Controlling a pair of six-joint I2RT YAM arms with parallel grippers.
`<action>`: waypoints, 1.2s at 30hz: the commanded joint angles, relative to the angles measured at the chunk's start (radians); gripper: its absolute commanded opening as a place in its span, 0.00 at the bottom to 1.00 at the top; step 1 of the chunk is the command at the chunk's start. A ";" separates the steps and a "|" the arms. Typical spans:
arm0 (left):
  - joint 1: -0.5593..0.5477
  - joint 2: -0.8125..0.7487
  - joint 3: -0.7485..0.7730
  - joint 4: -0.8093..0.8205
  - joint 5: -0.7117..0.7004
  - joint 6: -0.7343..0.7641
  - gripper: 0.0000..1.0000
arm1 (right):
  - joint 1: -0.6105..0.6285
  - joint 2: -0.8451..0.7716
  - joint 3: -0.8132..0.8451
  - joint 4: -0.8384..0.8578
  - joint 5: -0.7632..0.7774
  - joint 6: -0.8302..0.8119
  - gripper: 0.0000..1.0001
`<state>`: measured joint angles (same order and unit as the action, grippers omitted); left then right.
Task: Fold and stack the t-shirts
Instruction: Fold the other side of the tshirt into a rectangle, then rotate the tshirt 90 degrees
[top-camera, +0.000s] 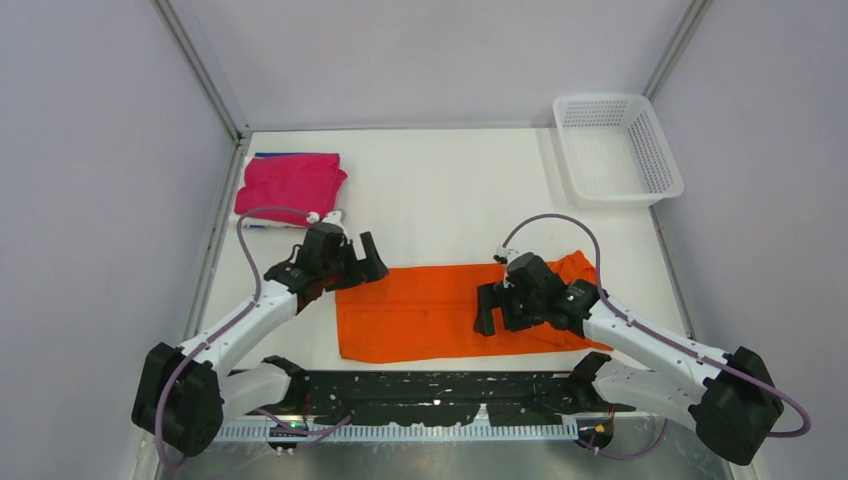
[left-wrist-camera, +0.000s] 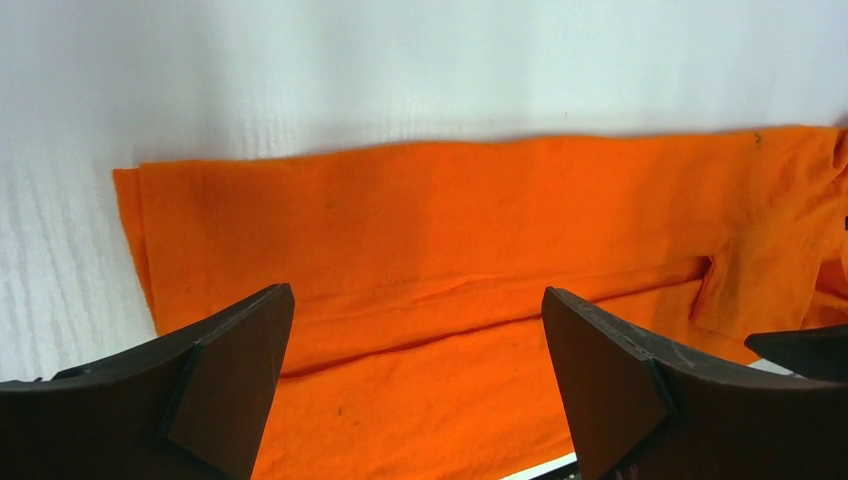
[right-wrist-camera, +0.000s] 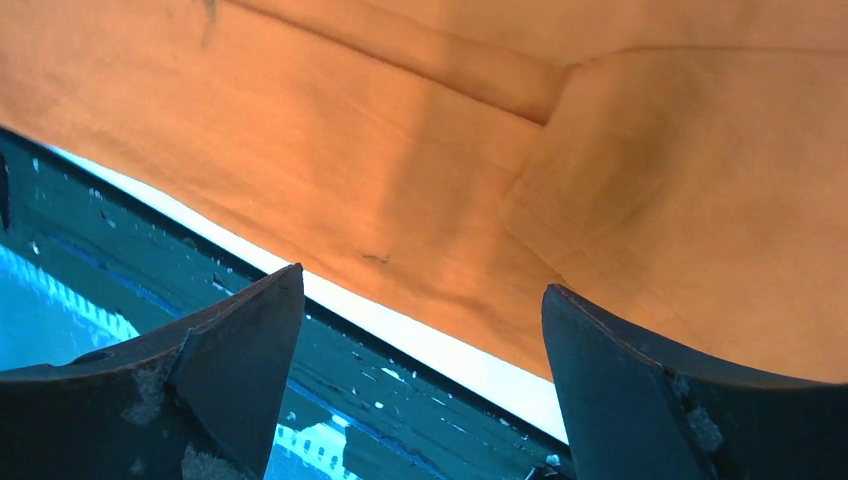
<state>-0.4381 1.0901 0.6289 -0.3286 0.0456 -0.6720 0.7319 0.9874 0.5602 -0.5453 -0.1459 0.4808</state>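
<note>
The orange t-shirt (top-camera: 425, 312) lies folded into a long band across the table's near middle, with a bunched sleeve at its right end. It shows large in the left wrist view (left-wrist-camera: 440, 260) and the right wrist view (right-wrist-camera: 520, 150). The folded magenta-pink t-shirt (top-camera: 290, 185) lies at the back left, with a thin blue edge (top-camera: 290, 155) of another shirt showing behind it. My left gripper (top-camera: 362, 262) is open and empty above the band's left end. My right gripper (top-camera: 490, 310) is open and empty above the band's right part, near its front edge.
A white mesh basket (top-camera: 616, 148) stands at the back right. A black perforated rail (top-camera: 430, 392) runs along the table's near edge; it shows in the right wrist view (right-wrist-camera: 330, 380). Grey walls close in the left, right and back sides.
</note>
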 joint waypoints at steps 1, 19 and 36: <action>-0.041 0.060 0.023 0.075 0.089 -0.006 1.00 | -0.051 -0.057 -0.009 -0.042 0.115 0.143 0.95; -0.125 0.199 -0.151 0.160 0.123 -0.101 1.00 | -0.503 0.414 -0.001 0.417 -0.013 0.161 0.95; -0.386 0.201 -0.133 0.310 0.095 -0.303 1.00 | -0.460 1.331 1.248 0.003 -0.189 -0.054 0.95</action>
<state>-0.7715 1.1786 0.4435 -0.0734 0.1253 -0.9318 0.2466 2.1746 1.5997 -0.3000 -0.3454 0.5526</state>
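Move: From my right hand the orange t-shirt's middle lies about 6 cm left, level ahead, some 5 cm below; its right end is about 26 cm to my right and 2 cm ahead. The basket stands roughly 40 cm ahead and 29 cm right. From my left hand the t-shirt's middle is about 11 cm back, 26 cm right, 7 cm below; its left end lies 12 cm back, 6 cm left. The folded stack is some 19 cm ahead, 17 cm left of that hand. With both grippers staying open, I swing my right hand rightwards and forward, down onto the t-shirt's right part, turning some 35 degrees clockwise, then sweep it about 30 cm forward, pressed on the cloth and dragging it, drifting left. My left hand goes right, back and down onto the left part, pauses, then slides farther back and right, pressing on the cloth. ##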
